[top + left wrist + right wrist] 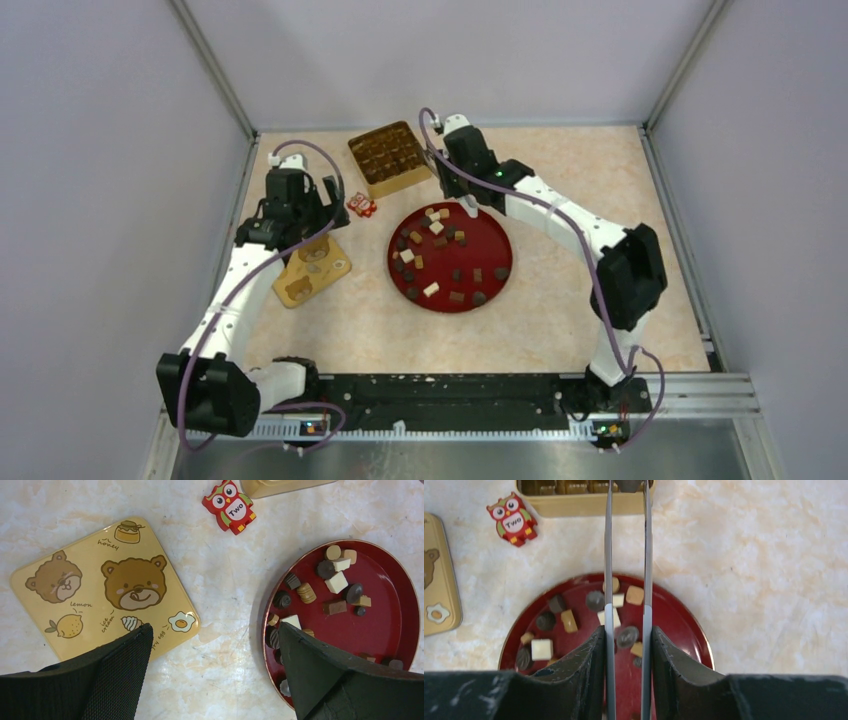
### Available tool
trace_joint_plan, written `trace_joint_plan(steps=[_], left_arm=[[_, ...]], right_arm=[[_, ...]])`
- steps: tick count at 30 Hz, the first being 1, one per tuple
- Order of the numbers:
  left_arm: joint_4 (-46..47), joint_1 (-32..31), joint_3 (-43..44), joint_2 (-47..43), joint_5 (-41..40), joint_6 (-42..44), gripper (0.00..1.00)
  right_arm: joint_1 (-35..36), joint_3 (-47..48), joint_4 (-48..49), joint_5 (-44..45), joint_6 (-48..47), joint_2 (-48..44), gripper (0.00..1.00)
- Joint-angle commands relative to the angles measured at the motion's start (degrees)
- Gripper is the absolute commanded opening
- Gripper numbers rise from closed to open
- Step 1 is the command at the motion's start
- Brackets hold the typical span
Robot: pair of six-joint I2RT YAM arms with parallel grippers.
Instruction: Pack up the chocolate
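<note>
Several chocolate pieces (436,228), dark lumps and tan or white cubes, lie scattered on a red plate (500,240). My right gripper (628,630) is shut on a pair of grey tongs (608,555) and hangs over the plate's far part. The tong tips reach the gold box (574,505) and pinch a dark chocolate piece (629,485) over its near edge. The box (390,157) holds rows of empty brown compartments. My left gripper (215,627) is open with nothing in it, above bare table between the bear-printed lid (100,585) and the plate (395,595).
A small red-and-white owl item (361,205) lies between the box and the lid (312,268). Grey walls close in the table at the back and on both sides.
</note>
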Motion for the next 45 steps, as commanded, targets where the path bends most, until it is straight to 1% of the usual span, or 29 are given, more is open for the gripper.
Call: trace_joint_plan(steps=[1, 6, 10, 20, 31, 34, 38, 45], left_arm=[[0.18, -0.03, 0.28, -2.05, -0.84, 0.51, 0.99], [-0.21, -0.03, -0.01, -2.43, -1.13, 0.62, 0.99], [-0.41, -0.03, -0.24, -2.83, -1.48, 0.53, 0.99], [-0.66, -0.03, -0.2, -3.06, -1.7, 0.53, 0.99], [-0.93, -0.03, -0.23, -3.19, -2.1, 0.45, 0.99], [-0.93, -0.03, -0.12, -3.23, -2.2, 0.45, 0.99], [-0.92, -0.03, -0.15, -3.24, -2.29, 0.45, 0.99], [-0.94, -0.03, -0.25, -3.12, -2.29, 0.45, 0.99]], right_arm=[[-0.61, 9.35, 5.33, -0.1, -2.52, 5.73, 0.17], [-1.15, 16.86, 4.02, -0.02, -3.21, 12.99, 0.18], [-2.04, 20.19, 3.27, -0.92, -2.38, 16.89, 0.18], [-3.38, 22.93, 3.71, -2.28, -0.83, 22.57, 0.18], [-3.42, 25.26, 2.91, -3.58, -0.34, 25.1, 0.2], [-3.42, 25.88, 2.61, -4.0, -0.24, 25.47, 0.23], [-3.47, 26.1, 2.31, -4.17, -0.08, 25.56, 0.31], [-3.42, 26.45, 2.11, -4.17, 0.01, 25.29, 0.37]])
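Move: The dark chocolate is already held at the tips of the tongs in the right hand. The cell it is bound for, second from the near side in the box's right-hand column, lies about 18 cm ahead, 9 cm left and 17 cm below that hand; the box's middle is some 5 cm left of the cell. The red tray's middle is roughly 10 cm back, straight below; the owl, 4 cm ahead and 21 cm left. From the left hand, the cell is about 25 cm ahead, 14 cm right. The dark chocolate is carried in the tongs by the right hand, forward and to the left away from the red tray and over the near right part of the box. The hand travels about 9 cm forward and 5 cm left, first almost level, then sinking some 7 cm to take the chocolate down towards its cell. After rising barely half a centimetre it stays there, wrist almost unturned, fingers still gripping the tongs, their squeeze only easing at the very end. ##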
